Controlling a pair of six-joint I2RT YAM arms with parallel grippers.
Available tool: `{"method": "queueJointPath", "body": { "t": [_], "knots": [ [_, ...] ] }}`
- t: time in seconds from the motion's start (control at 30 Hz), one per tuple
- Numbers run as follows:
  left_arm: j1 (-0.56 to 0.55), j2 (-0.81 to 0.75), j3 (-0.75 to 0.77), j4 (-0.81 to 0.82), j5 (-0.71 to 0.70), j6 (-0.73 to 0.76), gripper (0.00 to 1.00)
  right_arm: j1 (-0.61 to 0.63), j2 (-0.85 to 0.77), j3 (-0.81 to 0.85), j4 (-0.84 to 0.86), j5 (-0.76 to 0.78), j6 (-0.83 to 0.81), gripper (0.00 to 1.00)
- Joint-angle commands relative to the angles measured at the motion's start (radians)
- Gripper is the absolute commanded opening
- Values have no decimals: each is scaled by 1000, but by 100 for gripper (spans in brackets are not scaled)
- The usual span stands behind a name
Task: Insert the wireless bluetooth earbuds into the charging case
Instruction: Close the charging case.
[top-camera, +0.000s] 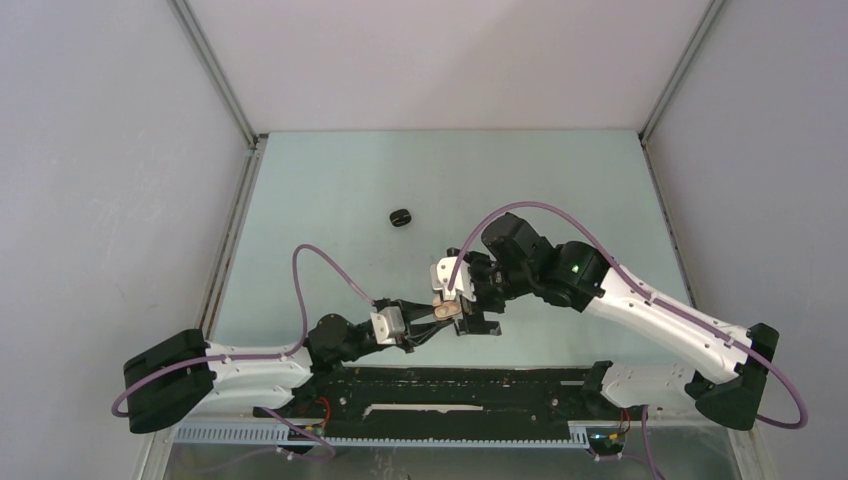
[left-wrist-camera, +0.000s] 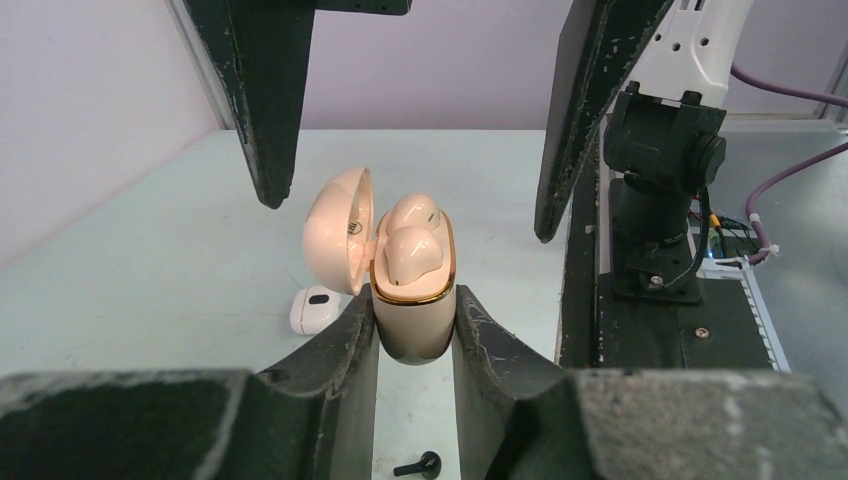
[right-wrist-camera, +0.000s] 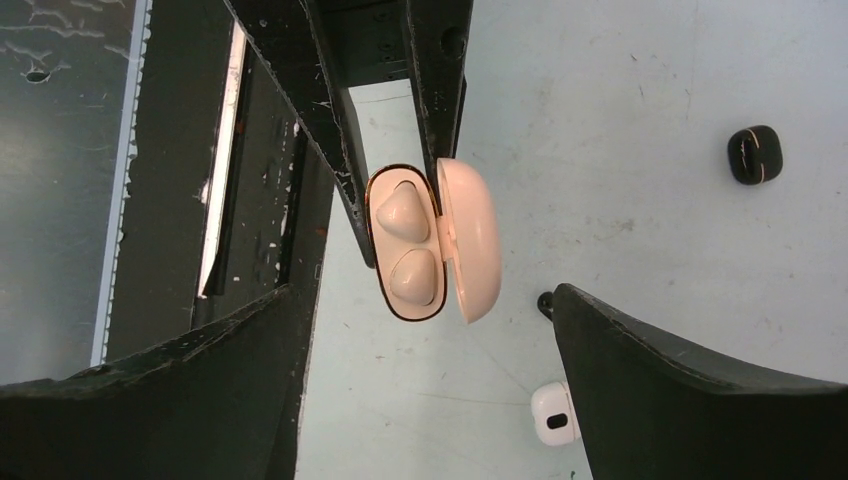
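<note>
My left gripper (left-wrist-camera: 414, 306) is shut on a pink charging case (left-wrist-camera: 411, 335) with a gold rim, holding it upright above the table. Its lid (left-wrist-camera: 338, 242) hangs open to the left. Two pale pink earbuds (left-wrist-camera: 412, 254) sit side by side in its wells, also plain in the right wrist view as earbuds (right-wrist-camera: 405, 250). My right gripper (right-wrist-camera: 425, 296) stands open above the case, its fingers (left-wrist-camera: 262, 100) well apart on either side and touching nothing. A black earbud (left-wrist-camera: 422, 466) lies on the table below the held case.
A small black case (top-camera: 401, 217) lies shut farther back on the table. A white rounded piece with a black oval mark (left-wrist-camera: 316, 308) rests on the table behind the held case. The black base rail (top-camera: 450, 385) runs along the near edge.
</note>
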Motion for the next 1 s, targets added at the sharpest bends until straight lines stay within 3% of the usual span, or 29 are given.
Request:
{"method": "queueJointPath", "body": {
  "t": [0.0,0.23,0.47,0.6,0.7,0.83,0.97],
  "knots": [
    [-5,-2,32,47,-11,8,0,3,-15,41,-12,-10,-16,98],
    [4,23,38,58,-84,-50,0,52,-26,41,-64,-15,-69,96],
    [35,75,60,45,-102,-112,0,88,-85,54,-85,99,-37,95],
    [38,121,68,67,-102,-129,0,-196,-71,88,-88,61,51,96],
    [67,164,91,46,-152,-231,0,-439,-53,98,-114,-59,86,96],
    [140,186,205,-238,-173,-472,3,-660,-10,97,-202,-185,96,96],
    [184,205,315,-516,-222,-572,7,-775,30,65,-237,-294,92,93]
  ]
}}
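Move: The charging case's open lid stands roughly 1 cm ahead of the open right hand, 2 cm to its left and 2 cm above; the case body, gripped by the left hand, is level with the right hand, 2 cm left and 2 cm up. Some 20 cm below, a black earbud lies about 12 cm ahead and 2 cm right, the white case 13 cm ahead and 11 cm right. From the left hand, the lid is 2 cm ahead, 1 cm right, 3 cm up. Right hand sweeps back 3 cm at the lid, then away forward-right; left carries gripped case 8 cm forward. ##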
